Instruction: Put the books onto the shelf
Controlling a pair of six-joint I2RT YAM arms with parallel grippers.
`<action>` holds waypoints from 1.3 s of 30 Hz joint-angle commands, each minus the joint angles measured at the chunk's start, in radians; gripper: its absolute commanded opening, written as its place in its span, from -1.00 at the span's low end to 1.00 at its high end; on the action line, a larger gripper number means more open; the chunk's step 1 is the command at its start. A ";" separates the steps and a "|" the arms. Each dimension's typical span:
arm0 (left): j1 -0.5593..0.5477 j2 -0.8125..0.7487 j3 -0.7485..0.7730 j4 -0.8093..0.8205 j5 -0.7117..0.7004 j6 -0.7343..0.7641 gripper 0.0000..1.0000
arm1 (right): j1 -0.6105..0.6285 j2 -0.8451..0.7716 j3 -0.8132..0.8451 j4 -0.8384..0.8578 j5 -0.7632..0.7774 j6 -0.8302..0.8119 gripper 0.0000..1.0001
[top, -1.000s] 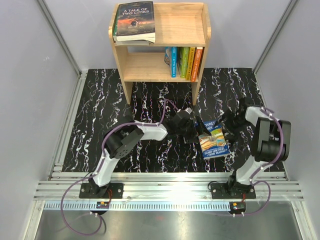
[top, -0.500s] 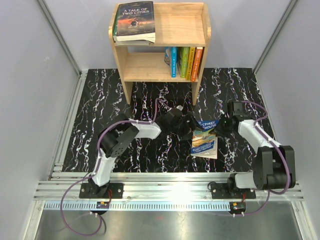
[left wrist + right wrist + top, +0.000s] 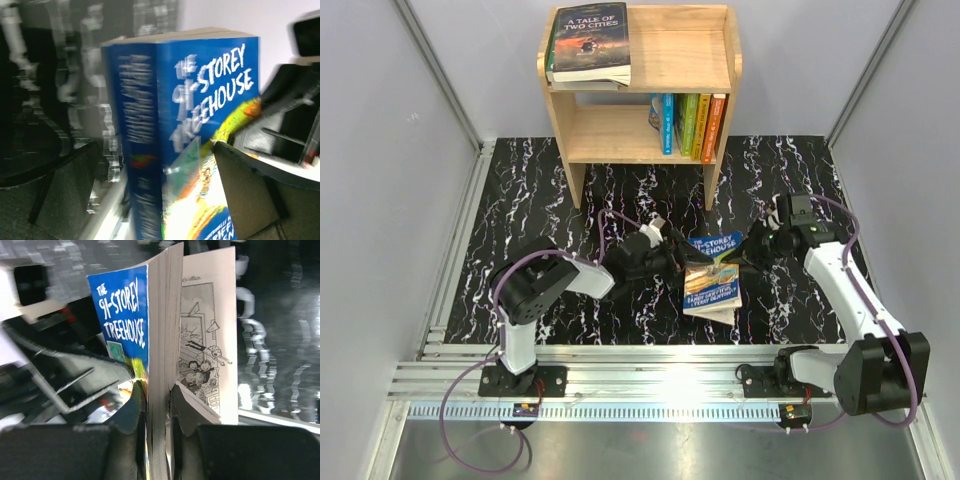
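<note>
A blue "91-Storey Treehouse" book point(image 3: 713, 275) is held tilted above the black marbled mat between the two arms. My right gripper point(image 3: 752, 252) is shut on its front cover and a wad of pages at the fore edge point(image 3: 159, 395). The remaining pages point(image 3: 210, 315) fan loose to the right. My left gripper point(image 3: 678, 262) is open beside the spine, and in its own view one finger point(image 3: 245, 190) lies against the cover point(image 3: 200, 100). The wooden shelf point(image 3: 690, 50) stands at the back, with "A Tale of Two Cities" point(image 3: 590, 42) on top and several upright books point(image 3: 692, 125) on its lower tier.
Grey walls close in the mat on the left, right and back. The aluminium rail point(image 3: 650, 370) carrying both arm bases runs along the near edge. The left half of the shelf's lower tier point(image 3: 610, 135) holds nothing.
My right gripper has shut on the book's fore edge as the arm stretched out over the mat. The book has shifted left and turned. My left gripper has drawn back left, staying open.
</note>
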 commanded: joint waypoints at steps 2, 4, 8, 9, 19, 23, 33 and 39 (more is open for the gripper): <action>0.038 -0.030 -0.095 0.403 0.031 -0.100 0.84 | 0.006 -0.082 0.131 0.003 -0.170 0.069 -1.00; 0.047 -0.035 -0.095 0.482 0.052 -0.114 0.37 | 0.007 -0.089 0.129 0.000 -0.172 0.067 -1.00; 0.054 -0.078 -0.069 0.507 0.095 -0.111 -0.35 | 0.007 -0.102 0.106 0.006 -0.164 0.064 -1.00; 0.054 -0.095 -0.068 0.495 0.103 -0.085 -0.45 | 0.007 -0.105 0.103 0.006 -0.163 0.066 -1.00; 0.054 -0.499 0.142 -0.671 -0.155 0.643 -1.00 | 0.007 -0.083 0.227 -0.091 -0.063 0.015 -0.21; 0.054 -0.657 0.222 -0.820 -0.438 0.853 -1.00 | 0.006 -0.074 0.318 -0.216 0.029 -0.017 0.44; 0.058 -0.672 0.336 -0.665 -0.835 1.299 -1.00 | 0.006 -0.076 0.379 -0.322 0.090 -0.054 0.92; 0.066 -0.515 0.518 -0.553 -0.975 1.453 -1.00 | 0.007 -0.062 0.364 -0.333 0.086 -0.063 0.91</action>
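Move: Just ahead of the left hand's open fingers, which point right and straddle its spine, the 91-Storey Treehouse book has its middle some 4 cm to the right, 3 cm back and 1 cm up. The right hand still pinches its other edge; the middle lies about 6 cm left, 4 cm back and 3 cm below that hand. From the left hand, the blue shelved book stands roughly 25 cm ahead, 7 cm left and 14 cm higher. Taking over the book, the left hand shuts its fingers on the spine edge while both hands rise together. The right then opens, lets go and ends about 10 cm higher. The left carries on up, left and forward towards the lower shelf, some 23 cm up and 16 cm left in all, swinging its fingers from pointing right to nearly level forward. ##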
